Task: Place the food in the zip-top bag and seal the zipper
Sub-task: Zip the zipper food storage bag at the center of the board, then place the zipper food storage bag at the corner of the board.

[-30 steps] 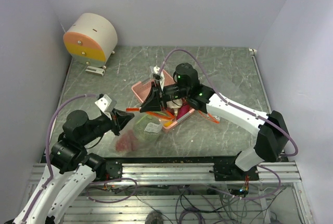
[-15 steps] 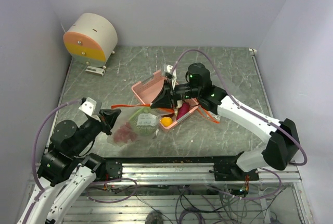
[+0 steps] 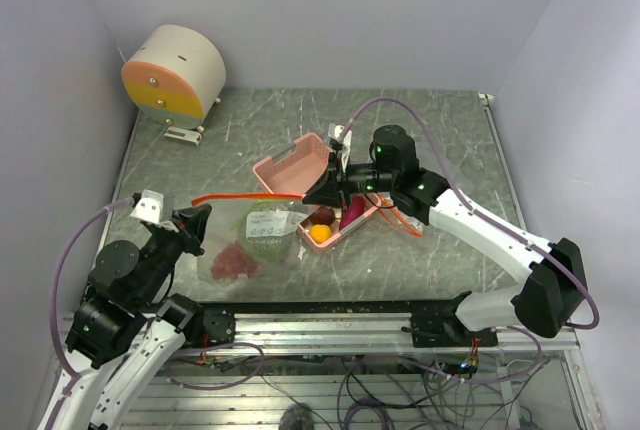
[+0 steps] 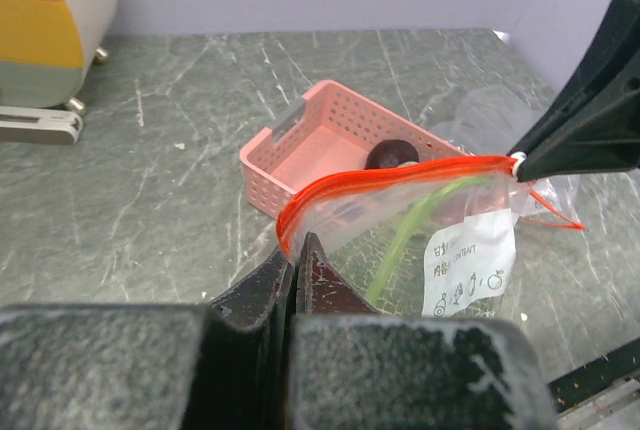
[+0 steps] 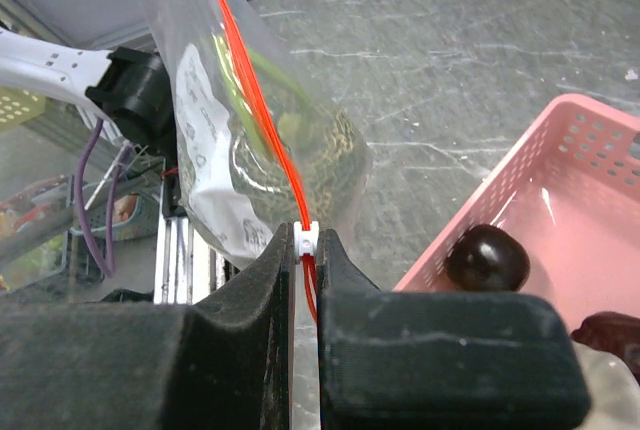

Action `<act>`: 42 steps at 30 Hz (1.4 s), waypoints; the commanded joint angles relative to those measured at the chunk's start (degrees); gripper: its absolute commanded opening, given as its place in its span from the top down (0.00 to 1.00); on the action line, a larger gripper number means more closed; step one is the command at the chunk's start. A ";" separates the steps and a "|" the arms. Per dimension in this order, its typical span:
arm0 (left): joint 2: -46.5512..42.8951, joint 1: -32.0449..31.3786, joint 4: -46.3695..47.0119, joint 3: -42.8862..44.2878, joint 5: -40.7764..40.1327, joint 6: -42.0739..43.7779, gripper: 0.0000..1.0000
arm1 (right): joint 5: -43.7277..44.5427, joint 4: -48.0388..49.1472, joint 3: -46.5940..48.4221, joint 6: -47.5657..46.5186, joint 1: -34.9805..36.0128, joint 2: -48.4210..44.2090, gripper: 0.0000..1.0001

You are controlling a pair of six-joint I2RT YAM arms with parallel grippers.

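The clear zip-top bag [image 3: 255, 240] hangs stretched between both grippers, with a green piece [image 3: 265, 222] and red grapes [image 3: 232, 260] inside. Its orange-red zipper [image 3: 250, 195] runs taut from left to right. My left gripper [image 3: 197, 212] is shut on the bag's left corner [image 4: 290, 235]. At the strip's other end my right gripper [image 3: 315, 193] is shut on the white slider [image 5: 308, 238]. Behind the bag, the pink basket [image 3: 285, 165] holds a dark round fruit, an orange fruit [image 3: 320, 234] and a magenta piece [image 3: 352, 215].
A round white, orange and yellow device [image 3: 175, 72] stands at the back left. An orange strip [image 3: 405, 222] lies just right of the basket. The metal rail [image 3: 330, 325] marks the table's near edge.
The grippers have drawn apart: the left arm pulled back to the left with the bag's corner, and the right gripper slid right along the zipper, uncovering the basket's contents.
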 commanded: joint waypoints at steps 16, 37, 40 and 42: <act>0.54 0.37 7.45 1.81 -17.53 -4.24 0.93 | 26.46 -0.30 4.77 11.75 -1.99 -0.26 0.12; 12.99 0.37 12.37 4.14 -29.08 -7.74 0.01 | 69.94 -36.48 4.16 27.90 -12.01 1.30 0.00; 14.18 0.37 13.49 5.44 -22.17 -7.33 0.00 | 70.97 -42.02 4.36 29.43 -12.03 2.29 0.00; 15.02 0.37 14.48 5.27 -17.79 -7.33 0.00 | 72.99 -43.92 3.21 30.25 -11.98 2.26 0.00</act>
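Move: The filled zip-top bag hangs stretched between the hands, its zipper's ends pinched: its body is about 7 cm right of and 14 below the left hand, and 14 left of, 4 back from and 12 below the right. The empty bag's orange strip lies roughly 15 cm ahead of the right hand, 25 right and 25 below; the pink basket is about 18 ahead and 3 right, the yellow fruit 5 ahead and 4 right, both some 22 below. The right hand opens wide and lets go of the slider end of the zipper, arcs forward about 15 cm past the basket, then swings right and down, easing back a little, towards the empty bag, the wrist turning clockwise by over 80 degrees until the open fingers point forward and down above it. Meanwhile the left hand keeps its pinch and draws the filled bag about 8 cm to the left while turning some 35 degrees counter-clockwise, then opens fully and slides on forward and slightly back to the right, leaving the zipper's end loose. ##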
